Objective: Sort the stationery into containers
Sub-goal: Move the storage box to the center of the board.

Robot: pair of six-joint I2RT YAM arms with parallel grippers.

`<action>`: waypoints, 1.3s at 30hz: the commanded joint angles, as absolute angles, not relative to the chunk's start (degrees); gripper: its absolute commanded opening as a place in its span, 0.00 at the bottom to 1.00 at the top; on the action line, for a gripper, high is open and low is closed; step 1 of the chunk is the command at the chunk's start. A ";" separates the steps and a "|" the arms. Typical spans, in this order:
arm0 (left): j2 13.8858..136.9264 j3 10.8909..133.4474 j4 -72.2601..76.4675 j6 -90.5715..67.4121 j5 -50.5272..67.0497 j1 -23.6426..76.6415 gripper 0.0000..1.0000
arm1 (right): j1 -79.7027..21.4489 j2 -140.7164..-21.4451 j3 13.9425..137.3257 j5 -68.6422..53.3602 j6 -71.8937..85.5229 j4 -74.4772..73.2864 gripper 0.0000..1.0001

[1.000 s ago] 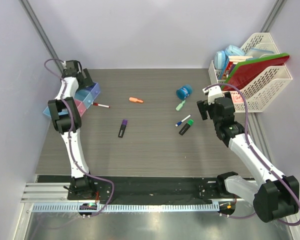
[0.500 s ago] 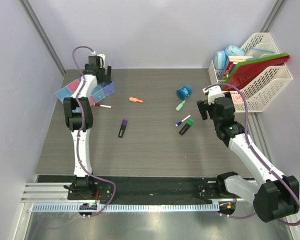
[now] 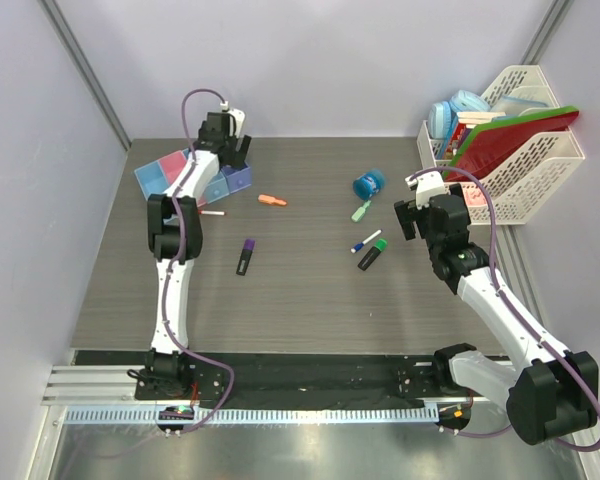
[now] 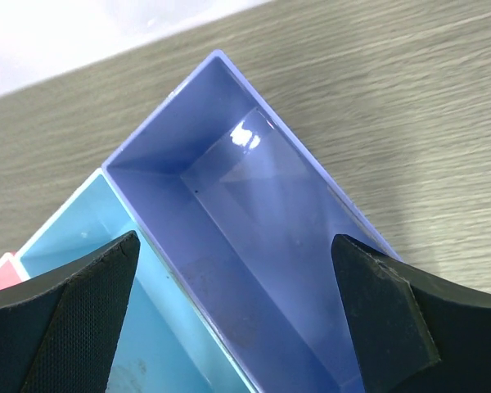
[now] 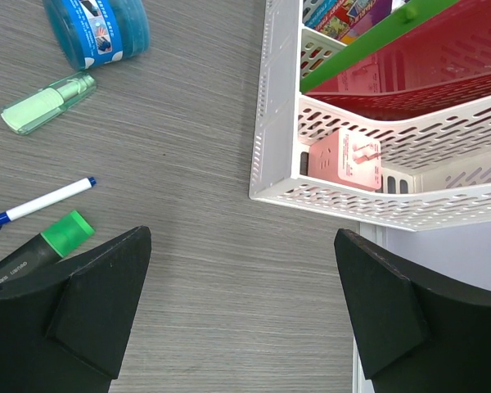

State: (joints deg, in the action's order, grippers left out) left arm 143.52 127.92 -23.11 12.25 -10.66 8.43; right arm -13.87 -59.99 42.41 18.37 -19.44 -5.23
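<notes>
The containers [image 3: 185,172], a joined row of light blue, pink, light blue and purple-blue bins, lie at the back left. My left gripper [image 3: 236,163] hangs open over their right end. In the left wrist view its jaws [image 4: 236,239] straddle the empty purple-blue bin [image 4: 254,205], with the left finger over the light blue bin [image 4: 82,246]. Loose stationery lies on the table: a red-capped pen [image 3: 212,213], an orange bit [image 3: 271,200], a purple highlighter [image 3: 246,256], a blue roll [image 3: 368,184], a pale-green bit [image 3: 361,211], a blue-capped pen [image 3: 365,242] and a green highlighter [image 3: 373,253]. My right gripper [image 3: 412,207] stands open and empty to the right of them.
A white lattice file rack [image 3: 540,165] with red and green folders stands at the back right, close to my right gripper; its corner [image 5: 266,192] shows just ahead of the fingers. Grey walls close the table at back and sides.
My left arm has swung right and toward the back, and the row of containers has slid and turned with it. The right arm and the loose stationery have not moved, except the red-capped pen, which has shifted a little to the right.
</notes>
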 commanded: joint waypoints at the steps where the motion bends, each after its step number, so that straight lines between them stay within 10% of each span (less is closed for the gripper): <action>1: 145.63 131.39 -20.74 15.20 -12.74 11.68 1.00 | -13.80 -58.54 42.10 19.78 -20.21 -3.25 1.00; 39: 140.45 119.88 -21.36 15.46 -9.14 25.48 1.00 | -13.71 -57.04 42.10 18.90 -20.30 -3.34 0.99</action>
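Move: Reaching into the blue end compartment, the open left hand has the storage box's middle about 12 cm to its left, 2 cm back and 4 cm below. The board's centre lies roughly 15 cm right and 20 cm back. By the box's near side are the orange pen, about 11 cm right and 8 cm back, and the red marker, some 10 cm left and 12 cm back. From the idle right hand the box is about 68 cm left and 16 cm ahead. Dragging the storage box by its blue end, the left hand sweeps about 17 cm to the right, its fingers staying wide open in the end compartment. The sweep runs nearly straight at first, then bends diagonally back towards the robot by some 4 cm, while the hand turns about 15 degrees clockwise. ##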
